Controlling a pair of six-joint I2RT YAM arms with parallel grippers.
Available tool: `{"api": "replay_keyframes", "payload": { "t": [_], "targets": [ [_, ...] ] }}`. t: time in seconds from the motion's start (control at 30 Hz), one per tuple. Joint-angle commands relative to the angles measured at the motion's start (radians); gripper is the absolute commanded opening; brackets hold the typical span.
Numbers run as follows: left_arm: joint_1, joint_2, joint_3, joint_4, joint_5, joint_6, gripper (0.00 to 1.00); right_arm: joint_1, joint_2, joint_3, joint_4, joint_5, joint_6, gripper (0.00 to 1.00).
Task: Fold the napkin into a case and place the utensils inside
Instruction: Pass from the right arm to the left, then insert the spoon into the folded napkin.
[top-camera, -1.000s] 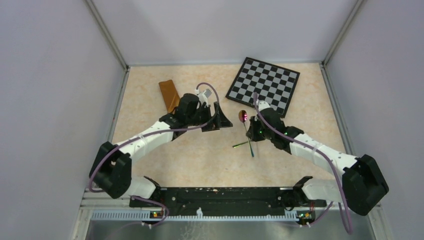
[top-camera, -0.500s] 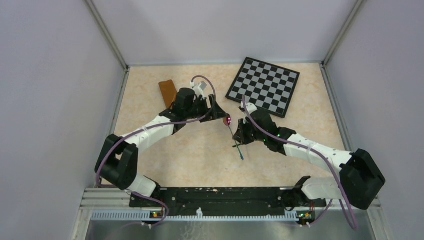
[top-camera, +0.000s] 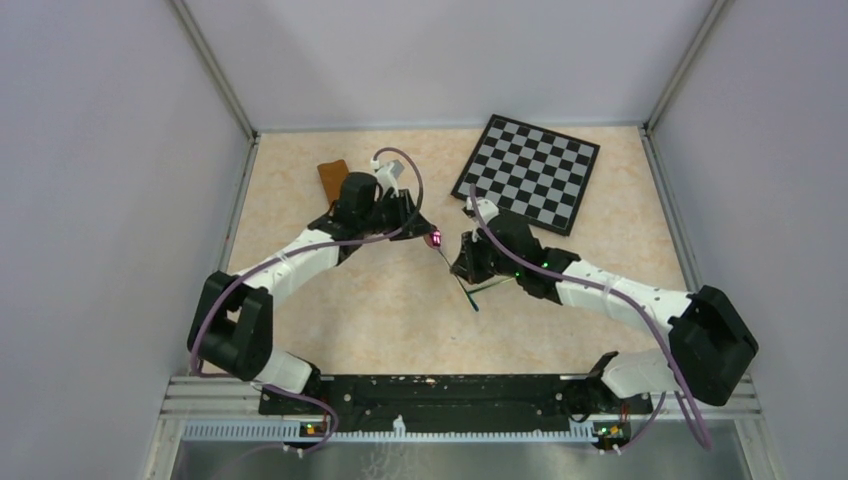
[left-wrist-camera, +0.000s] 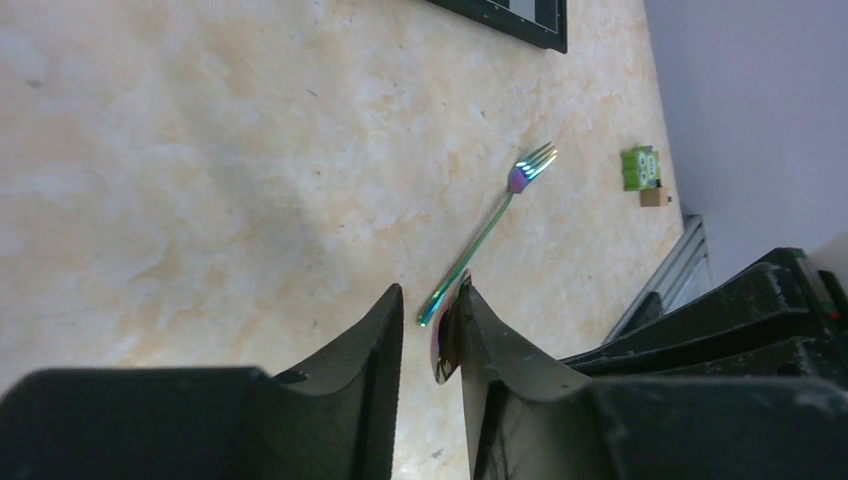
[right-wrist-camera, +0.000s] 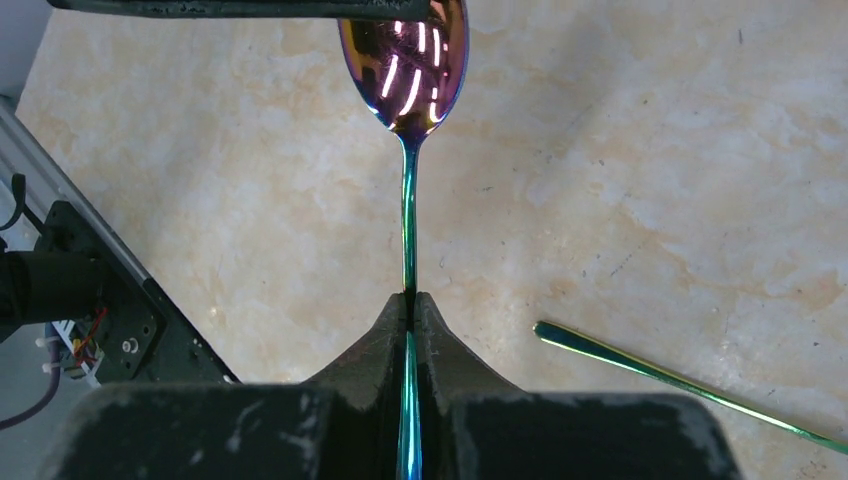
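My right gripper (right-wrist-camera: 412, 298) is shut on the thin handle of the spoon (right-wrist-camera: 405, 70) and holds it above the table. The spoon's shiny purple bowl (top-camera: 436, 239) sits between the fingers of my left gripper (left-wrist-camera: 430, 292). It rests against one finger, and a gap shows on the other side, so the jaws stand partly open. The fork (top-camera: 490, 288) lies flat on the table beside my right gripper (top-camera: 462, 268), also seen as the fork (left-wrist-camera: 490, 225) and its handle (right-wrist-camera: 680, 380). The rust-brown case (top-camera: 333, 178) lies at the back left, partly hidden by my left arm.
The black-and-grey checkered board (top-camera: 528, 172) lies at the back right, near my right arm's wrist. Grey walls close in the table on three sides. The metal rail (top-camera: 430, 390) with both arm bases runs along the near edge.
My right gripper carried the spoon leftward, bringing its bowl between the left fingers. The left jaws narrowed around the bowl. The fork stayed on the table.
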Motion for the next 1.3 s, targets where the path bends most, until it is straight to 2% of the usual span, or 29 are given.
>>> {"api": "replay_keyframes", "payload": {
  "t": [0.0,0.03,0.13,0.17,0.27,0.33,0.43,0.5,0.57,0.67,0.73,0.87,0.97,1.13,1.27],
  "targets": [
    [0.045,-0.084,0.010,0.018,0.037,0.114,0.27,0.029,0.028,0.075,0.060,-0.008,-0.025,0.00],
    [0.055,-0.098,0.005,0.037,0.052,0.146,0.24,0.035,0.037,0.086,0.062,-0.007,-0.025,0.00],
    [0.096,-0.130,0.007,0.041,0.090,0.312,0.02,0.039,0.085,0.131,0.057,-0.021,-0.016,0.00],
    [0.114,-0.142,0.011,0.029,0.092,0.387,0.00,0.039,0.104,0.152,0.043,-0.014,-0.010,0.05],
    [0.196,-0.192,0.001,0.011,0.104,0.654,0.00,0.036,0.158,0.221,-0.013,-0.008,-0.009,0.26],
    [0.299,-0.199,0.015,0.016,0.166,0.760,0.00,0.032,0.187,0.255,-0.031,-0.046,-0.027,0.30],
    [0.464,-0.104,0.126,0.004,0.311,0.840,0.00,0.021,0.208,0.268,-0.051,-0.113,-0.032,0.30],
    [0.546,-0.014,0.239,-0.015,0.351,0.860,0.00,0.016,0.215,0.249,-0.047,-0.157,-0.030,0.30],
    [0.603,0.050,0.268,0.128,0.387,0.842,0.00,0.013,0.222,0.232,-0.054,-0.183,-0.030,0.29],
    [0.636,0.130,0.311,0.268,0.357,0.882,0.00,0.003,0.231,0.217,-0.077,-0.207,-0.041,0.29],
    [0.696,0.225,0.409,0.270,0.405,0.913,0.00,-0.009,0.235,0.203,-0.082,-0.219,-0.049,0.28],
    [0.796,0.457,0.682,0.174,0.617,0.893,0.00,-0.038,0.281,0.186,-0.064,-0.274,-0.046,0.28],
    [0.822,0.556,0.787,0.150,0.663,0.889,0.00,-0.056,0.330,0.172,-0.025,-0.319,-0.029,0.27],
    [0.837,0.658,0.813,0.277,0.649,0.815,0.00,-0.071,0.406,0.183,0.014,-0.369,-0.002,0.26],
    [0.851,0.757,0.929,0.293,0.711,0.746,0.00,-0.075,0.428,0.197,0.000,-0.367,-0.005,0.25]
  ]
}}
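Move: The spoon's bowl already sits between the left hand's half-open fingertips, about 1 cm to the hand point's right and otherwise level with it. From the right hand, which grips the handle, the bowl is some 9 cm ahead, 5 cm left and 2 cm higher. The folded napkin lies about 17 cm ahead and 20 cm left of the left hand, 15 cm below; the fork lies roughly 10 cm right and 4 cm ahead of the right hand, 12 cm below. The spoon changes hands: the left fingers shut on its bowl, then the right ones part from the handle. The left hand carries it some 35 cm left and 26 cm forward, rising about 10 cm then sinking 5, to beyond the napkin, rolling some 50 degrees as its fingers come up nearly level. The right hand first follows left about 5 cm, then sinks nearly 10 cm, tipping downward. ##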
